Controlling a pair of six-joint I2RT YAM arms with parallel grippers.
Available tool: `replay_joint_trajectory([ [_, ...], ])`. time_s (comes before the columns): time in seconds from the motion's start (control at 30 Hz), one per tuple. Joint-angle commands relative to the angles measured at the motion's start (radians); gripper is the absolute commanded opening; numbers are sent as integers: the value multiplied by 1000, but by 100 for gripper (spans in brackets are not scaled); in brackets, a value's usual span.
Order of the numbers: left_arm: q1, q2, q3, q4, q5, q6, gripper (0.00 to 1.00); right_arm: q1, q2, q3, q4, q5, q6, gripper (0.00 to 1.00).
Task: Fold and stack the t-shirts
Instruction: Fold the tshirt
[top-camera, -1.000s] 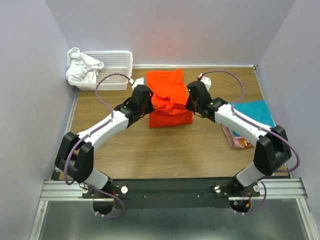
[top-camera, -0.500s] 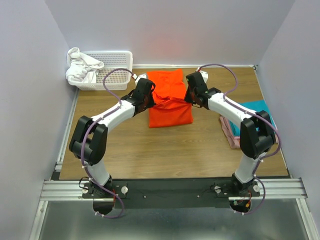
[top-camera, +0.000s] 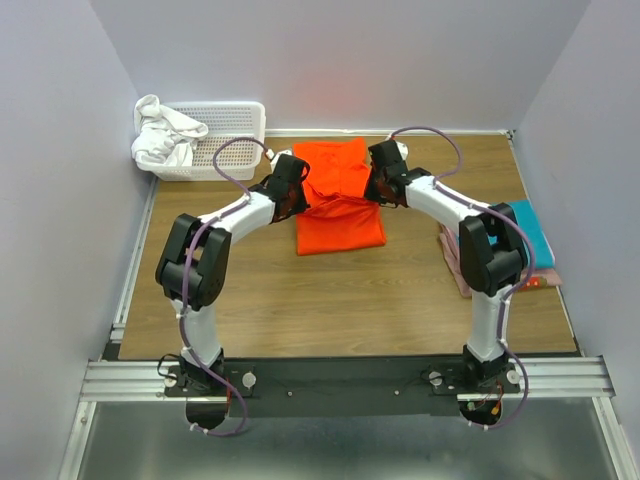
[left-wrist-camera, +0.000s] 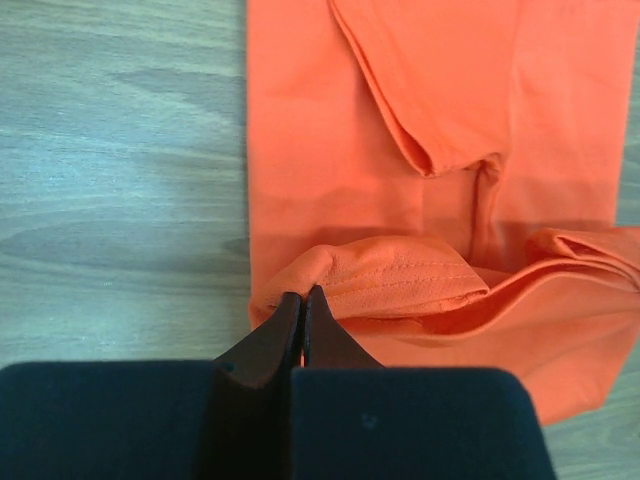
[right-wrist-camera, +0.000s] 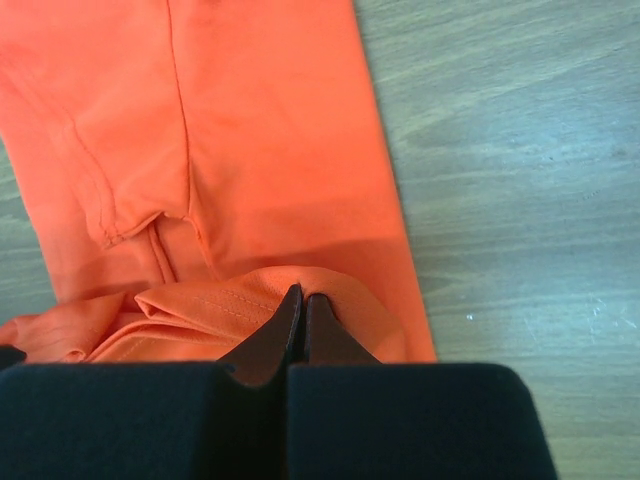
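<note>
The bright orange t-shirt (top-camera: 340, 215) lies on the wooden table at centre back, its near hem lifted and doubled over toward the far side. My left gripper (top-camera: 296, 190) is shut on the hem's left corner (left-wrist-camera: 380, 285); its tips (left-wrist-camera: 303, 292) are pinched together with cloth between them. On the right corner (right-wrist-camera: 350, 300) of the same hem my right gripper (top-camera: 378, 186) is likewise shut, tips (right-wrist-camera: 297, 290) closed. In both wrist views the sleeves and body lie flat beyond the raised fold. A teal t-shirt (top-camera: 532, 228) lies on a pink one (top-camera: 455, 265) at the right.
A white plastic basket (top-camera: 235, 120) stands at the back left with a white cloth (top-camera: 165, 138) hanging over its left end. Pale grey walls close in the table on three sides. Cables loop above both wrists. A patterned edge (top-camera: 540, 282) peeks from the right pile.
Both grippers have moved toward the far wall, carrying the orange shirt's near hem over its body. The arms have stretched out and their elbows have swung inward.
</note>
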Motion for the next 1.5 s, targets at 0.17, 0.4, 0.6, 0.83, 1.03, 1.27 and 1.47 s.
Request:
replay_joint_trajectory([
  [0.17,19,85,70,12,30,29,2,-30,90,74,5,-42,-5,2],
  [0.4,23,91,86,14,22,32,52,-42,124,106,5,-47,-3,14],
  [0.6,23,7,67,12,16,30,97,-43,75,103,4,-61,-28,54],
  [0.83,16,-142,-62,35,24,0,98,-43,-55,3,5,-104,-43,88],
  [1.03,-21,-257,-197,116,68,-8,98,-39,-114,-95,68,-367,-74,100],
  [1.27,-57,-229,-274,185,143,9,98,-2,6,-25,143,-622,-66,100],
  [1.47,-57,-220,-334,219,180,-2,98,3,125,74,178,-723,-3,100],
])
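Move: Both hands already pinch the raised edge of the orange t-shirt, some 13 cm apart; each hand's landing spot is on the shirt about 2 cm straight ahead and 3 cm below. The shirt's far part is centred about 10 cm ahead and 6 cm right of the left hand; the white basket is roughly 17 cm ahead and 20 cm left of that hand. From the right hand, the folded blue t-shirt is about 8 cm back and 29 cm right. Both hands lower the pinched edge onto the t-shirt, open wide, rise; left retreats 8 cm, right swings left 10 cm. ##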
